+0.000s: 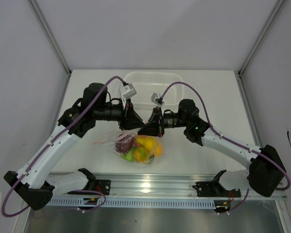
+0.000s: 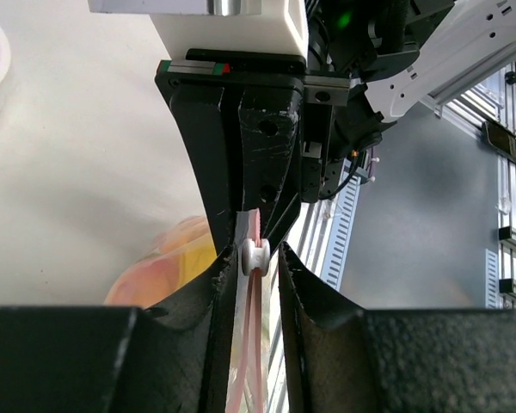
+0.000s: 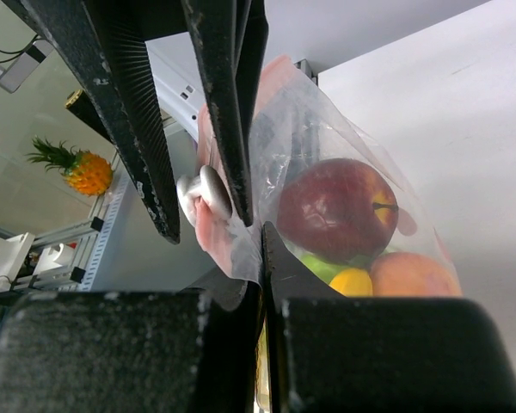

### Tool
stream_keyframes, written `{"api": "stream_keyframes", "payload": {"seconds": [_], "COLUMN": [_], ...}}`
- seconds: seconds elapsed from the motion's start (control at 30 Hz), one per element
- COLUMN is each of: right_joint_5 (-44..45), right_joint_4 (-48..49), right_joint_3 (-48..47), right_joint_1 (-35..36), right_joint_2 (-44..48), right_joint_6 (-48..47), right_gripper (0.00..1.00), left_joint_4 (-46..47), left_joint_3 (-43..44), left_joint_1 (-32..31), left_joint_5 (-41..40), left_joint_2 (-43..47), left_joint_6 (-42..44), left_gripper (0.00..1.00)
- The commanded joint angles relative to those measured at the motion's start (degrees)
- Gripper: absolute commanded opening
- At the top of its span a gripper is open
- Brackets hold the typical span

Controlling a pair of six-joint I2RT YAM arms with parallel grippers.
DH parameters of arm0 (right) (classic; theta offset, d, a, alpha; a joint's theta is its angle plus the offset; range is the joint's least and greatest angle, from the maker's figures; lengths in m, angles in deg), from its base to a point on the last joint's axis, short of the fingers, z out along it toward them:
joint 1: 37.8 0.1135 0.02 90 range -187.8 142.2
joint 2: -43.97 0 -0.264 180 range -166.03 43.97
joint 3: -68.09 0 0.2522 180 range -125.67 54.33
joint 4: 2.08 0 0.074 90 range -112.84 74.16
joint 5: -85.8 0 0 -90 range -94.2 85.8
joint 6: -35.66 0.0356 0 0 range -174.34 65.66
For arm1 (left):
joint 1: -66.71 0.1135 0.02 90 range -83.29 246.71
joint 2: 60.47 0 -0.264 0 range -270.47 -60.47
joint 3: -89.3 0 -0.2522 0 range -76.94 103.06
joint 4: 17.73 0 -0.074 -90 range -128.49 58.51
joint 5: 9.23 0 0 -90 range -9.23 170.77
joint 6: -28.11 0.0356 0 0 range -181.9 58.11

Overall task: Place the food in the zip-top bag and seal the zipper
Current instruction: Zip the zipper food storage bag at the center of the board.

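Note:
The zip-top bag point(image 1: 106, 140) lies at mid table, lifted at its top edge between both arms. The food is inside: a dark red apple point(image 3: 335, 211), a peach point(image 3: 413, 274), a yellow piece point(image 3: 353, 281) and a green apple point(image 1: 131, 155). My right gripper point(image 3: 262, 249) is shut, pinching the bag's plastic edge just beside the zipper point(image 2: 256, 344). My left gripper point(image 2: 256, 252) stands narrowly open astride the pink strip. The white slider point(image 2: 255, 255) sits between its fingertips, with a small gap on one side. The two grippers face each other, left point(image 1: 138, 125) and right point(image 1: 150, 128).
A white perforated basket point(image 1: 150, 87) stands just behind the grippers at the back of the table. An aluminium rail point(image 1: 150, 187) with both arm bases runs along the near edge. Grey walls close the left and right sides.

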Motion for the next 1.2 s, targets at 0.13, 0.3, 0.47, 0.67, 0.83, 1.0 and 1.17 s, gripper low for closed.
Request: {"api": "stream_keyframes", "payload": {"seconds": [0.13,0.3,0.47,0.67,0.83,1.0,1.17], "right_joint_5": [0.0,-0.5,-3.9,-9.3,-11.2,-13.3,-13.3], "right_joint_4": [3.0,2.3,-7.7,-23.6,-28.2,-29.0,-28.3], "right_joint_3": [-2.7,-3.0,-6.8,-16.2,-18.8,-18.1,-16.2], "right_joint_1": [-0.1,-0.1,-0.3,-0.6,-0.8,-1.0,-1.1], "right_joint_2": [2.3,2.1,1.8,-1.7,-4.1,-4.4,-3.5], "right_joint_6": [0.0,-0.6,-7.6,-17.5,-19.5,-20.3,-19.9], "right_gripper": [0.00,0.00,0.31,0.32,0.10,0.27,0.31], "left_joint_4": [0.5,0.5,-0.8,-1.6,-1.8,-2.5,-2.4], "left_joint_3": [-0.6,-0.4,0.8,1.4,1.5,2.3,2.4], "left_joint_1": [0.1,0.3,0.4,0.4,0.4,0.5,0.7], "left_joint_5": [0.3,0.8,1.0,1.8,2.3,1.7,1.7], "left_joint_2": [1.4,1.3,1.1,0.8,0.6,0.6,0.6], "left_joint_6": [0.6,0.6,1.6,2.2,2.2,2.6,2.5], "left_gripper": [0.25,0.01,0.01,0.01,0.00,0.01,0.00]}}
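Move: The white zipper slider sits right between the left hand's parted fingertips. From the right hand, which already pinches the bag's rim, the slider is about 3 cm higher, 1 cm to the left and 1 cm back. The bagged food's middle lies roughly 12 cm below the right hand, 1 cm ahead and 1 cm left; the red apple in the bag is some 10 cm below it, 2 cm ahead and 7 cm left. The left fingers close and pinch the zipper strip right at the slider, the hand then easing about 1 cm back and 1 cm down. The right fingers let go of the bag's rim and part by roughly a third; that hand rises some 3 cm, sinks back 1 cm and draws slightly back, turning about 10 degrees counter-clockwise and tipping nearly as much, until its tips straddle the slider opposite the left ones. ##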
